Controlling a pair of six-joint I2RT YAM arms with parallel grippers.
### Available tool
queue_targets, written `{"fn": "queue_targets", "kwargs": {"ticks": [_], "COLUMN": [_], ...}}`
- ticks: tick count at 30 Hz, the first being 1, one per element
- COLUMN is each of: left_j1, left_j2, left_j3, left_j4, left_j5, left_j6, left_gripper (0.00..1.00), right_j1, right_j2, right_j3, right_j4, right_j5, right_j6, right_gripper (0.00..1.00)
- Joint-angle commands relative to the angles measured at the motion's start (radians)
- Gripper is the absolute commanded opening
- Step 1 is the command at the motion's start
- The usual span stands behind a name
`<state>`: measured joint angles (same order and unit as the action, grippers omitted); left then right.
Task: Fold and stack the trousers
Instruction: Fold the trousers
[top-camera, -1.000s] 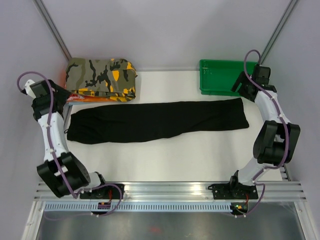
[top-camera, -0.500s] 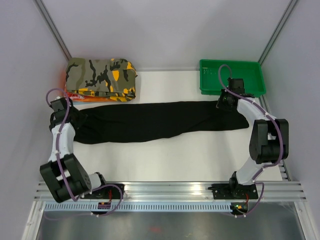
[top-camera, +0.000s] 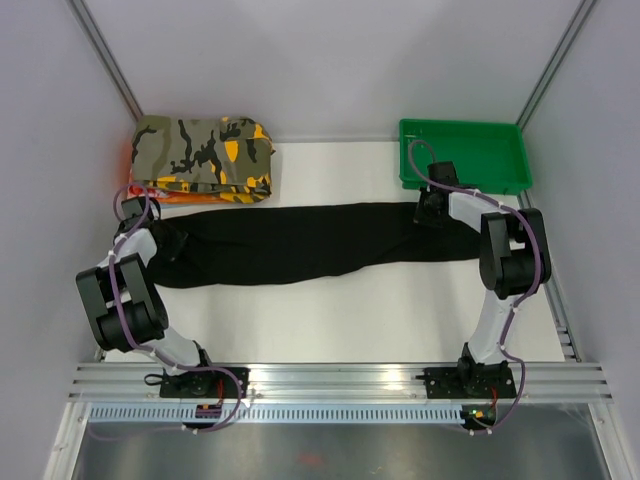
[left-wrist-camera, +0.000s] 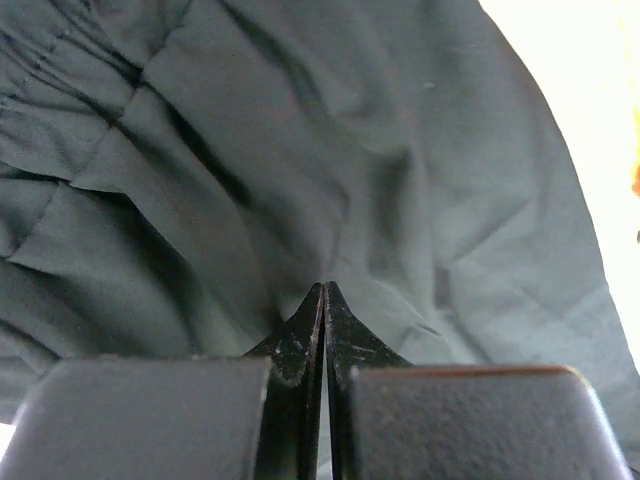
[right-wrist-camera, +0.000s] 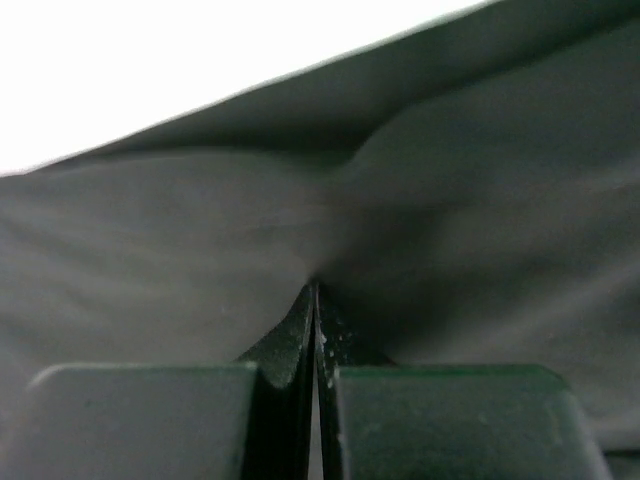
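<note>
The black trousers (top-camera: 300, 240) lie stretched left to right across the white table. My left gripper (top-camera: 168, 240) is down on their wide left end. In the left wrist view the left gripper (left-wrist-camera: 324, 290) is shut, its tips pinching creased dark fabric (left-wrist-camera: 250, 150). My right gripper (top-camera: 428, 212) sits on the upper edge of the trousers near their right end. In the right wrist view the right gripper (right-wrist-camera: 315, 290) is shut, and the cloth (right-wrist-camera: 450, 230) puckers up to its tips.
A folded camouflage garment (top-camera: 205, 155) lies at the back left on something orange (top-camera: 180, 198), just above the trousers' left end. A green bin (top-camera: 460, 125) stands at the back right, close behind the right gripper. White table (top-camera: 400, 310) shows in front of the trousers.
Both arms swung inward from the table's sides and came down on the trousers. Both grippers went from open to shut on the fabric.
</note>
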<state>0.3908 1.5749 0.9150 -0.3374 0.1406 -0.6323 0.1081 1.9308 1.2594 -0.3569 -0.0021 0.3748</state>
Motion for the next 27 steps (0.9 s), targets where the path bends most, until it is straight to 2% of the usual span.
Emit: {"fn": "queue_targets", "kwargs": {"ticks": [1, 10, 20, 27], "left_j1": [-0.003, -0.004, -0.004, -0.004], "left_j2": [0.028, 0.099, 0.004, -0.159], "left_j3": [-0.001, 0.079, -0.06, -0.136], "left_j4": [0.02, -0.156, -0.138, -0.204], "left_j5": [-0.03, -0.205, -0.184, -0.266], "left_j6": [-0.041, 0.071, 0.057, 0.055], "left_gripper": [0.02, 0.02, 0.02, 0.02], "right_j1": [-0.005, -0.005, -0.007, -0.007], "right_j2": [0.039, -0.018, -0.179, -0.283], "right_j3": [0.025, -0.055, -0.236, -0.359], "right_j4": [-0.023, -0.042, -0.062, -0.071], "right_j5": [0.099, 0.135, 0.189, 0.206], "right_j6": [0.01, 0.029, 0.062, 0.09], "right_gripper": [0.0, 0.0, 0.0, 0.0]}}
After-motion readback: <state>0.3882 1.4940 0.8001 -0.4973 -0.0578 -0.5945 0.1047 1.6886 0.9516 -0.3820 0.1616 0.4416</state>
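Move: The trousers lie flat under both hands. Their middle is about 43 cm to the left hand's right, 3 cm ahead and 4 cm below it; from the right hand it is some 35 cm left, 6 cm back and 1 cm below. The camouflage pile sits about 29 cm ahead of the left hand and 9 cm right, the green bin some 22 cm ahead of the right hand and 13 cm right. Left sinks 4 cm, while both shut grippers drag the trousers back about 8 cm, the right veering rightward. ##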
